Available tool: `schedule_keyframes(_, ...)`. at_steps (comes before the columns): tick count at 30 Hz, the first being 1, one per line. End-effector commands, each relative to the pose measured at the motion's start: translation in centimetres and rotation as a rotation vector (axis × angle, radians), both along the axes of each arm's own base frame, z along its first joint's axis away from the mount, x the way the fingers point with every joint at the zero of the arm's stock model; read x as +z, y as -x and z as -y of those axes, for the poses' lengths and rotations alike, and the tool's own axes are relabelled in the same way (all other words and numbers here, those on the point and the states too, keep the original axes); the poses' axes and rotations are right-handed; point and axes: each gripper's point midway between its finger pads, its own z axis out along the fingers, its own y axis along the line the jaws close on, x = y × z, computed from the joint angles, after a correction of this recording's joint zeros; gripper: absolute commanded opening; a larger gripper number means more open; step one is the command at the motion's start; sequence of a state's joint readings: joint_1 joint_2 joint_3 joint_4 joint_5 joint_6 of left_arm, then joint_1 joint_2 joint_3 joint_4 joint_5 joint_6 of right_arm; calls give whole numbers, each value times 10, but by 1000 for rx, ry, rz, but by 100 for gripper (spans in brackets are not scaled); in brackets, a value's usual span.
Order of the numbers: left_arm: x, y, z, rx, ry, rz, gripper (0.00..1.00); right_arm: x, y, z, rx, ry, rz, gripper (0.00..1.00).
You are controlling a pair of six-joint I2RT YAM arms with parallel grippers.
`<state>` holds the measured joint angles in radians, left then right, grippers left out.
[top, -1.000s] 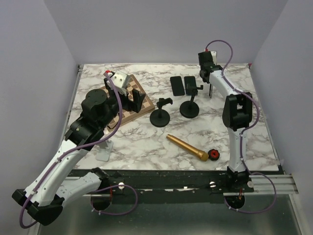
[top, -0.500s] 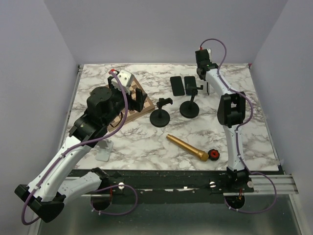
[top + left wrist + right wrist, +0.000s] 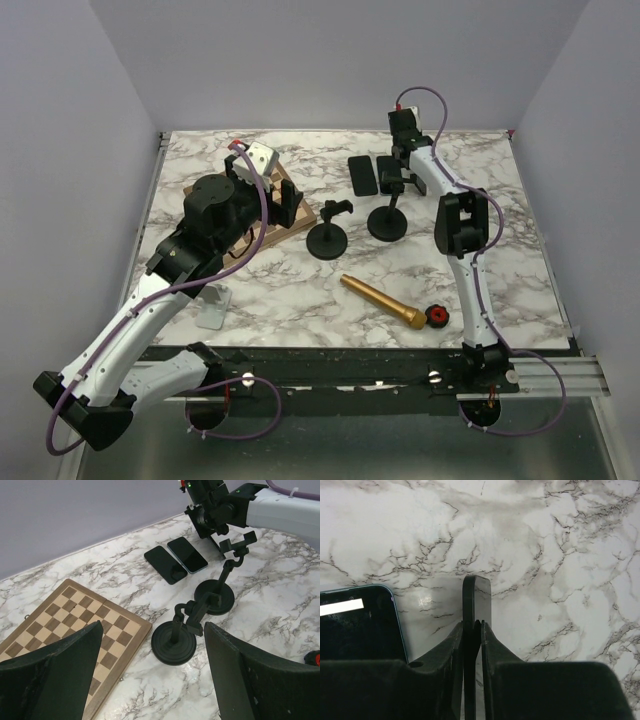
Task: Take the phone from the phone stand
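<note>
Edge-on between my right gripper's (image 3: 472, 625) fingers stands a thin dark phone (image 3: 476, 597), its far end down on the marble. The left finger lies against it and a hairline gap shows at the right finger. A second phone (image 3: 360, 625) lies flat just left of it; in the top view there are two flat phones (image 3: 362, 175) (image 3: 388, 170), with my right gripper (image 3: 404, 160) beside them. Both black phone stands (image 3: 328, 236) (image 3: 388, 216) hold nothing. My left gripper (image 3: 155, 680) hangs wide open above the marble near the nearer stand (image 3: 175, 640).
A wooden chessboard (image 3: 75, 625) lies left of the stands, partly under my left arm. A gold cylinder (image 3: 382, 301) and a small red-and-black part (image 3: 437, 316) lie near the front. A small white piece (image 3: 213, 310) sits at front left.
My right arm has swung left to the flat phones and brought its phone down onto the marble, and its jaws have eased apart. My left arm has shifted slightly right.
</note>
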<state>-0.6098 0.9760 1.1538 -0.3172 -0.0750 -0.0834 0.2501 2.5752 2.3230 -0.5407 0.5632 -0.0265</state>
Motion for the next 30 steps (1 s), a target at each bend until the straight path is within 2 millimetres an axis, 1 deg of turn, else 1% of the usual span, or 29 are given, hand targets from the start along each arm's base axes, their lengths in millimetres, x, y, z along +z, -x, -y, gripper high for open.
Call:
schedule_keyframes(1,5,0,0,-6,11,1,90,-37,5,-5,13,28,-72,24)
schedule_keyframes(3,4,0,1,-8,11,-4,90,-40,5,-6,18,39,-76,25)
schedule_keyframes(6,3,0,3,-14,12,-10,90,-43,5,-7,25,51,-81,35)
schedule_keyframes(10,4,-1,3,-13,14,-12,90,-48,7,-7,31,51,-94,39)
schedule_keyframes(12,3,-1,3,-14,14,-15,90,-47,7,-7,30,47,-93,41)
schedule_keyframes(14,1,-2,4,-16,13,-19,90,-45,7,-9,39,40,-93,47)
schedule_keyframes(15,2,-2,4,-16,15,-21,90,-45,8,-10,46,38,-95,53)
schedule_keyframes(20,0,-3,4,-17,14,-27,90,-44,8,-15,71,11,-98,64)
schedule_keyframes(23,-1,-5,3,-12,12,-29,90,-34,7,-21,74,-26,-90,67)
schedule_keyframes(25,-2,-6,3,-10,11,-31,90,-22,5,-25,77,-47,-71,68)
schedule_keyframes(29,-4,-8,3,-6,12,-41,90,13,6,-22,53,-62,-19,76)
schedule_keyframes(30,-5,-9,3,-7,13,-43,90,26,7,-21,50,-64,0,78)
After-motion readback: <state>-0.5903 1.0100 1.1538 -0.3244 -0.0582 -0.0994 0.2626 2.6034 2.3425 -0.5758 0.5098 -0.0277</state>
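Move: The phone stands on its long edge between the right fingers, its middle about 1 cm back and 2 cm below the hand point. Two flat phones lie about 1 cm back, the near one some 7 cm left, the far one 15; the emptied stand is about 17 cm back and 7 cm left. From the left hand, the edge-standing phone is roughly 33 cm ahead, 35 right and 31 below. The right hand opens wide, letting go of the edge-standing phone while easing about 2 cm down and left. ##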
